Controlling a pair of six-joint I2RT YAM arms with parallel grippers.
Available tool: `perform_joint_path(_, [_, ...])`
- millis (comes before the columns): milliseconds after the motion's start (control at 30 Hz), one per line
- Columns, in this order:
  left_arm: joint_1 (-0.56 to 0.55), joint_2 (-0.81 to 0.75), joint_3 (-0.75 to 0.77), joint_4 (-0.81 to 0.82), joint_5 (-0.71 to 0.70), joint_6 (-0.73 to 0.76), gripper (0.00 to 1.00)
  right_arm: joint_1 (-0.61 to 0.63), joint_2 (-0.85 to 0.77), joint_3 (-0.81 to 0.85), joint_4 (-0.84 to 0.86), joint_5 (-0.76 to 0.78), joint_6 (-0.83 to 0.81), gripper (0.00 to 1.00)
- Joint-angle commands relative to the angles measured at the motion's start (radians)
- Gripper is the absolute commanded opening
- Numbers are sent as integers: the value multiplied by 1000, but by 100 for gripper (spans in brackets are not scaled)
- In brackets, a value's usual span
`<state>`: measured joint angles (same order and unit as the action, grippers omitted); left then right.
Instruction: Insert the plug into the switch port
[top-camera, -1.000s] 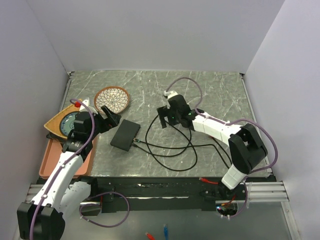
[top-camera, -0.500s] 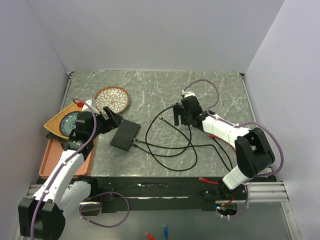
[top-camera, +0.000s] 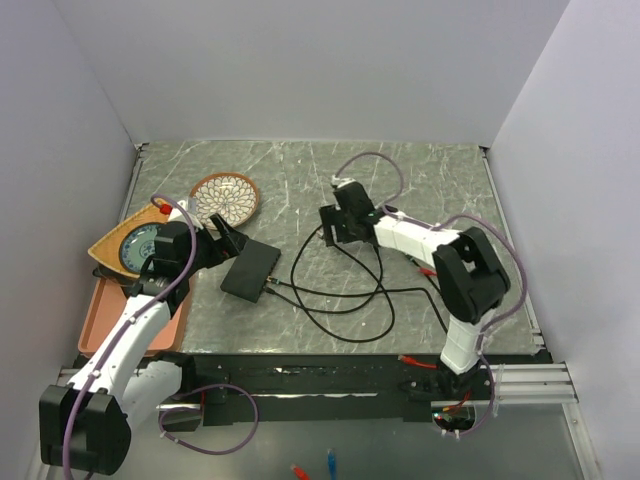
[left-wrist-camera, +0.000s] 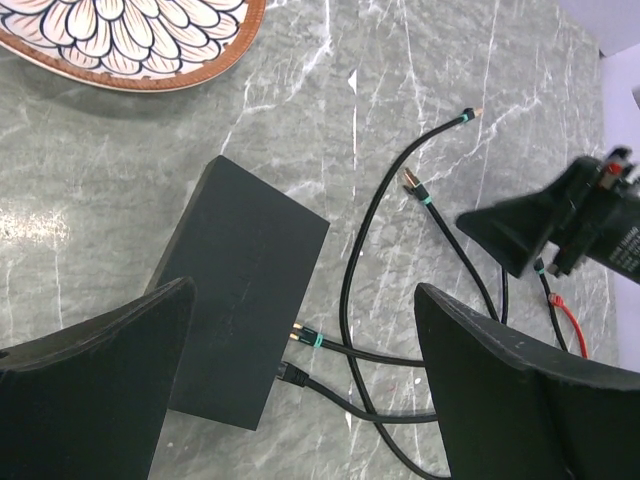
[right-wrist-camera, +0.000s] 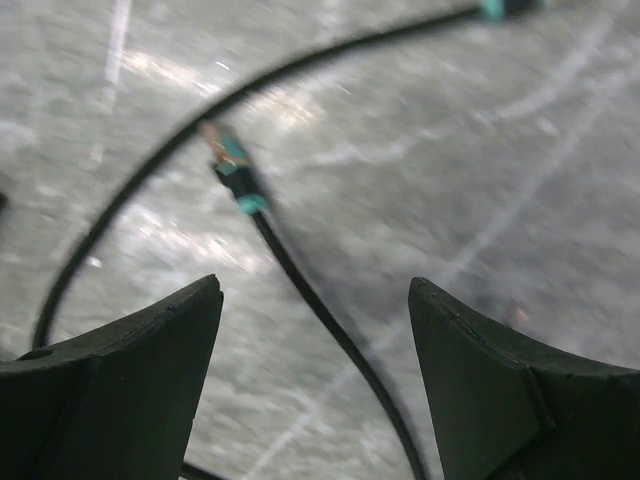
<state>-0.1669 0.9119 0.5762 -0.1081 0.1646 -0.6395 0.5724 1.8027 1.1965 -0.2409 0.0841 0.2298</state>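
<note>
The switch (top-camera: 250, 268) is a flat black box lying left of centre; it fills the lower left of the left wrist view (left-wrist-camera: 245, 290). One black plug (left-wrist-camera: 290, 375) sits in its port edge, and a teal-banded plug (left-wrist-camera: 305, 335) lies with its gold tip against that edge. My left gripper (top-camera: 226, 238) hovers open over the switch's far corner (left-wrist-camera: 303, 290). My right gripper (top-camera: 333, 232) is open above a loose teal-banded plug (right-wrist-camera: 230, 160), whose cable (right-wrist-camera: 320, 310) runs between the fingers untouched.
A round patterned dish (top-camera: 225, 197) sits behind the switch. A yellow dish (top-camera: 115, 245) and an orange tray (top-camera: 95, 320) lie at the left edge. Black cable loops (top-camera: 350, 300) spread across the middle. Another loose plug (left-wrist-camera: 468, 115) and a red cable end (left-wrist-camera: 565, 310) lie nearby.
The right gripper swung right, then came back left over the loose plug, its jaws narrowing a little. The left gripper shifted slightly toward the switch.
</note>
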Motion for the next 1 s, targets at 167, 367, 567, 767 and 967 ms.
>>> perform_joint_path(167, [4, 10, 1, 54, 29, 11, 96, 69, 167, 205, -61, 43, -32, 77])
perform_joint_path(367, [3, 21, -3, 62, 27, 11, 96, 76, 239, 227, -75, 80, -23, 68])
perform_joint_path(567, [4, 41, -3, 68, 35, 11, 96, 75, 256, 216, -61, 95, -29, 16])
perform_joint_path(767, [4, 36, -7, 64, 29, 12, 96, 50, 193, 187, -44, 134, -44, 0])
perform_joint_path(967, [4, 25, -10, 53, 23, 14, 96, -67, -16, 115, -55, 261, -30, 0])
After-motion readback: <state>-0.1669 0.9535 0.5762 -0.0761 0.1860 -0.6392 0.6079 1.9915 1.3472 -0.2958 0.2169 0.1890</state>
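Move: About 5 cm to the right hand's left, 3 cm ahead and 5 cm below lies the plug with the teal collar. A second plug lies some 10 cm ahead of this hand, 2 cm to its right. The switch is about 19 cm to its left and 5 cm back, both at much the same depth below. From the left hand, the teal-collared plug lies some 16 cm to the right, 4 cm ahead and 15 cm below. Swinging left about 4 cm and a little forward, then sinking some 4 cm to the table, the right hand reaches the teal-collared plug, shuts its wide-open fingers and pinches the cable just behind the collar, metal end sticking out ahead. With its left side tipping down up to 10 degrees, it then draws back right about 3 cm and rises nearly 1 cm. ##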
